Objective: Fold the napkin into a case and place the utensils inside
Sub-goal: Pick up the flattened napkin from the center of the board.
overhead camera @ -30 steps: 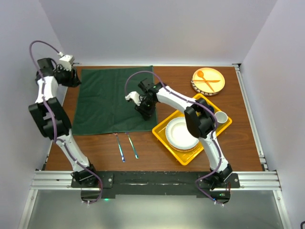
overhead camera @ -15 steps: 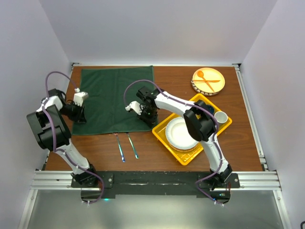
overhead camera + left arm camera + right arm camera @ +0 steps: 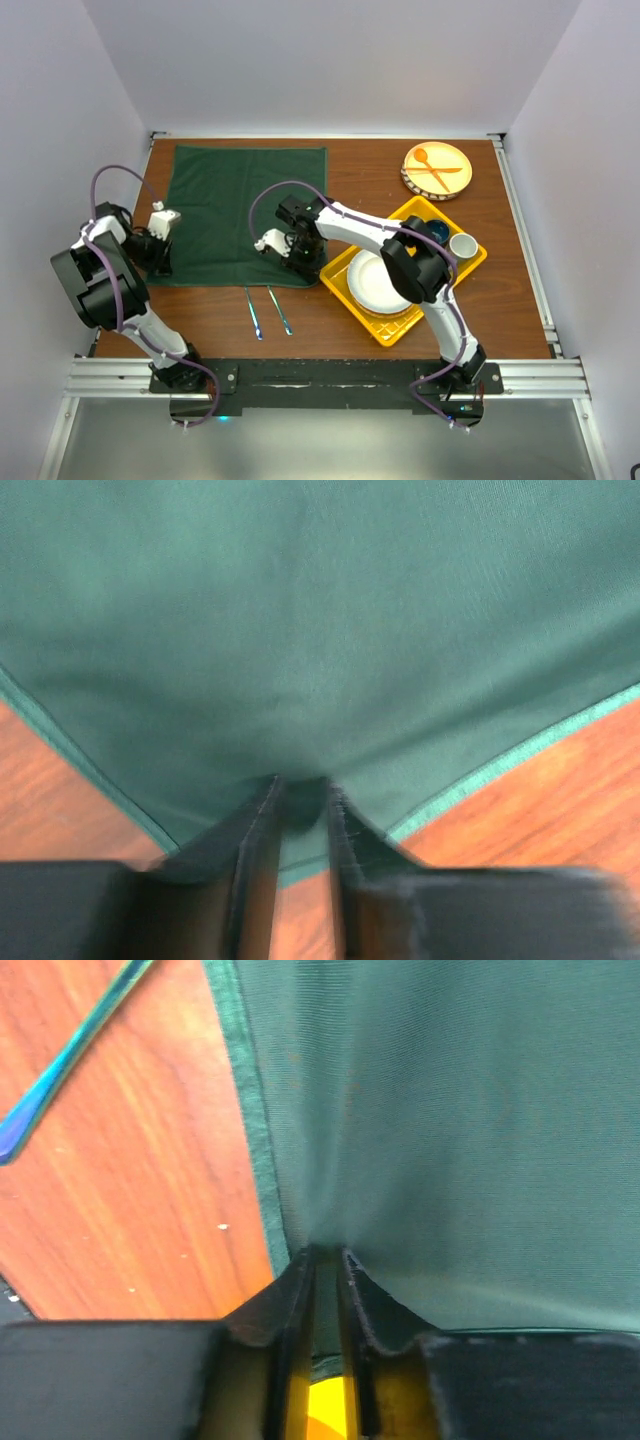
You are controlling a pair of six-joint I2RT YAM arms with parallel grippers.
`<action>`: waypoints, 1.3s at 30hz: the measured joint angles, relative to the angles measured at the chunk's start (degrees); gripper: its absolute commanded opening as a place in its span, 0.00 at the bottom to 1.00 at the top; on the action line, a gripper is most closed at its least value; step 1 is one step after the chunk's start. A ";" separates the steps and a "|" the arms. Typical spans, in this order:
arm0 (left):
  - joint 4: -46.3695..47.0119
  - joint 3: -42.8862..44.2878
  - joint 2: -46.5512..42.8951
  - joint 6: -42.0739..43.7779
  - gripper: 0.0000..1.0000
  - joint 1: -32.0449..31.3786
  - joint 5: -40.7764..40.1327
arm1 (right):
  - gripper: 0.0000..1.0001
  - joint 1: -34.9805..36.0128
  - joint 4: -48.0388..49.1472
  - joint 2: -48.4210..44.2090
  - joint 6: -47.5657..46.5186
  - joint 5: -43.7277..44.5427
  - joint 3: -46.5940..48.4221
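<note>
The dark green napkin [image 3: 240, 210] lies spread flat on the wooden table, wider than the white plate. My left gripper [image 3: 160, 256] is at its near-left corner, and in the left wrist view the left gripper's fingers are slightly apart over the napkin [image 3: 320, 630] at that corner. My right gripper [image 3: 305, 260] is at the near-right corner; the right wrist view shows the right gripper [image 3: 327, 1260] shut on the napkin [image 3: 450, 1110] hem. The two iridescent utensils [image 3: 265, 311] lie side by side just nearer than the cloth, their far ends at its edge. One utensil [image 3: 70, 1050] shows in the right wrist view.
A yellow tray [image 3: 470, 262] to the right holds a white plate [image 3: 378, 280], a small white cup [image 3: 461, 244] and a dark bowl [image 3: 436, 230]. At the back right a round plate [image 3: 437, 170] carries an orange spoon and fork. The tray's corner touches the right gripper's side.
My left arm swung from the napkin's far-left corner to its near-left corner and partly closed over it. My right gripper moved nearer to the near-right corner and closed. The napkin shifted slightly.
</note>
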 measured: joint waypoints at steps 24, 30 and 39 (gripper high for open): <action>5.07 23.56 2.05 -14.99 0.75 -1.64 12.31 | 0.79 -9.49 0.76 0.94 7.28 1.05 22.99; 24.30 32.65 12.31 -36.39 0.76 -8.46 7.89 | 0.82 -19.58 16.72 2.05 14.78 6.93 25.68; 37.59 52.30 33.73 -55.91 0.70 -9.07 3.89 | 0.76 -21.00 42.77 14.43 25.16 18.71 30.64</action>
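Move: The left hand is about at cloth height just inside the napkin's near left corner; the napkin's far left corner lies some 35 cm straight out and 2 cm to its left. For the right hand, the far right corner is about 35 cm ahead and 5 cm to the right. The yellow tray sits level with the right hand and 24 cm to its right, with the fork 7 cm back and 8 cm to that hand's left. Both hands open and come free of the napkin's near corners, lifting about 7 cm almost straight up before sweeping forward over its left and right sides towards the far corners, some 35 cm in all. They crest around 15 cm above their start and begin to sink at the end, fingers spread wide and swung up to point further forward, the left wrist turning counter-clockwise and the right clockwise. ##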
